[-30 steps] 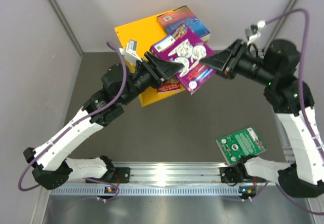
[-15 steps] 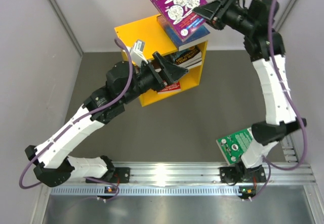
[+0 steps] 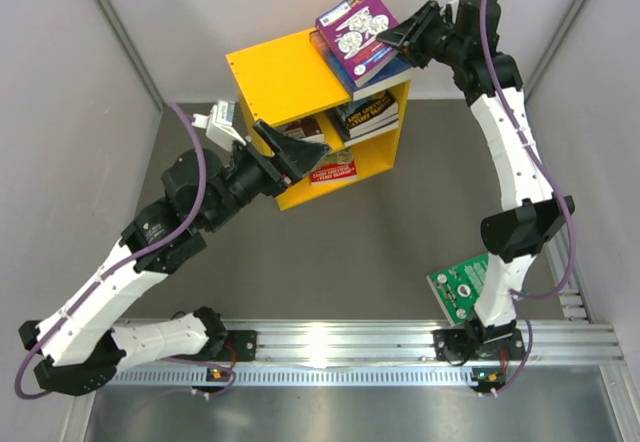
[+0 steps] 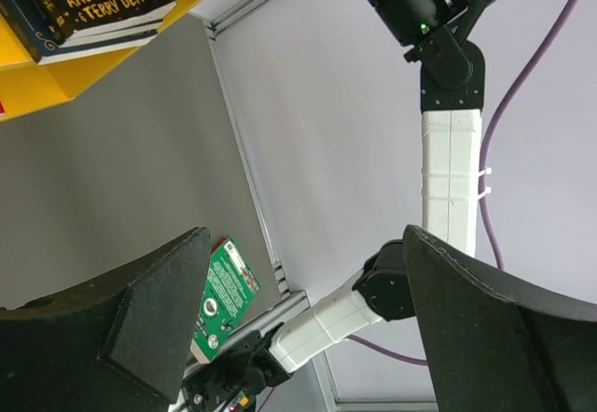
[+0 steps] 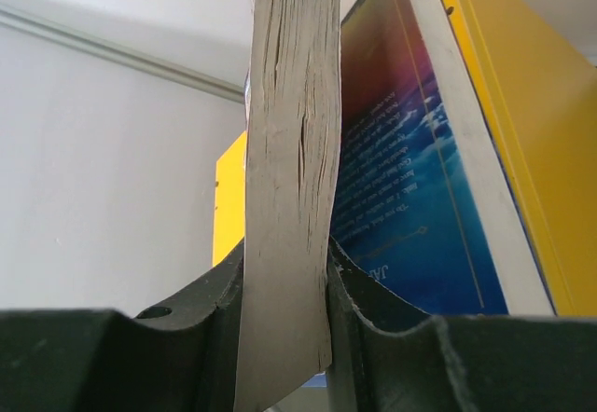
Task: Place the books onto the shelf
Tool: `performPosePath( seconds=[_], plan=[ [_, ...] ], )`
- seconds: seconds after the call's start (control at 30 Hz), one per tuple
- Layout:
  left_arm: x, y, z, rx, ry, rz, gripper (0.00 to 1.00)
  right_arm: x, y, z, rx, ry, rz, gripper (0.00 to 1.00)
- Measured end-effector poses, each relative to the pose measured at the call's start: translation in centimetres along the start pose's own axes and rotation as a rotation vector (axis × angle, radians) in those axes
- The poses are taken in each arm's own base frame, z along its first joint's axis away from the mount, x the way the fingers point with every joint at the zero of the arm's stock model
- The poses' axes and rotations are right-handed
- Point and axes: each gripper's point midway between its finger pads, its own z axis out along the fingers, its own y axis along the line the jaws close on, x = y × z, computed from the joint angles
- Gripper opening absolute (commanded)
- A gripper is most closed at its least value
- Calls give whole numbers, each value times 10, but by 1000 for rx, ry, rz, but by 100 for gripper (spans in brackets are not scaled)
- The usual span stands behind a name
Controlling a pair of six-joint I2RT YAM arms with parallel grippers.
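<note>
The yellow shelf (image 3: 275, 77) stands at the back of the table. A blue book (image 3: 343, 74) lies on its flat top. My right gripper (image 3: 398, 38) is shut on a purple book (image 3: 358, 32), which it holds tilted just over the blue one. The right wrist view shows the purple book's page edge (image 5: 289, 198) pinched between my fingers, beside the blue cover (image 5: 410, 198) and the yellow shelf (image 5: 522, 132). More books (image 3: 365, 114) lie in the compartments. A green book (image 3: 470, 282) lies on the table. My left gripper (image 3: 292, 152) stands open and empty in front of the shelf.
The left wrist view looks across the grey table to the green book (image 4: 222, 293), the right arm's base and the stacked books (image 4: 93, 2) in the shelf. Grey walls close in the left, back and right. An aluminium rail (image 3: 330, 342) runs along the near edge.
My left gripper opened, let go of the purple book and drew back down-left. The right arm carried the book up and over the shelf top, then lowered it a little.
</note>
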Motion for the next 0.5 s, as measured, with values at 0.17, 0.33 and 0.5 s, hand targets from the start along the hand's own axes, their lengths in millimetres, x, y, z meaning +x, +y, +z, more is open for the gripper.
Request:
performPosePath(
  seconds=[0.17, 0.33, 0.5],
  plan=[
    [-2, 7, 0, -26, -16, 3, 88, 1, -11, 3, 28, -10, 1, 62],
    [3, 15, 7, -56, -8, 11, 88, 1, -13, 4, 26, -10, -3, 93],
    [7, 19, 13, -71, 4, 15, 88, -11, -6, -7, 16, -49, -28, 100]
  ],
)
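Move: Under the right hand's raised book edge lies the blue book on top of the yellow shelf, its middle about 5 cm left, 2 cm back and 4 cm below. The held purple book's middle is some 6 cm left and 1 cm ahead, 1 cm lower. The shelf's middle stands roughly 14 cm left, 5 cm back and 24 cm down. From the left hand the blue book is about 26 cm ahead, 11 cm right and 5 cm below. Dipping about 1.5 cm towards the blue book, the right hand opens its fingers nearly fully and lets go of the purple book's right edge, then rises back by as much and shifts about 1 cm to its right, hardly turning. The left hand, empty and wide open, sinks some 2 cm while easing about 1 cm forward. ##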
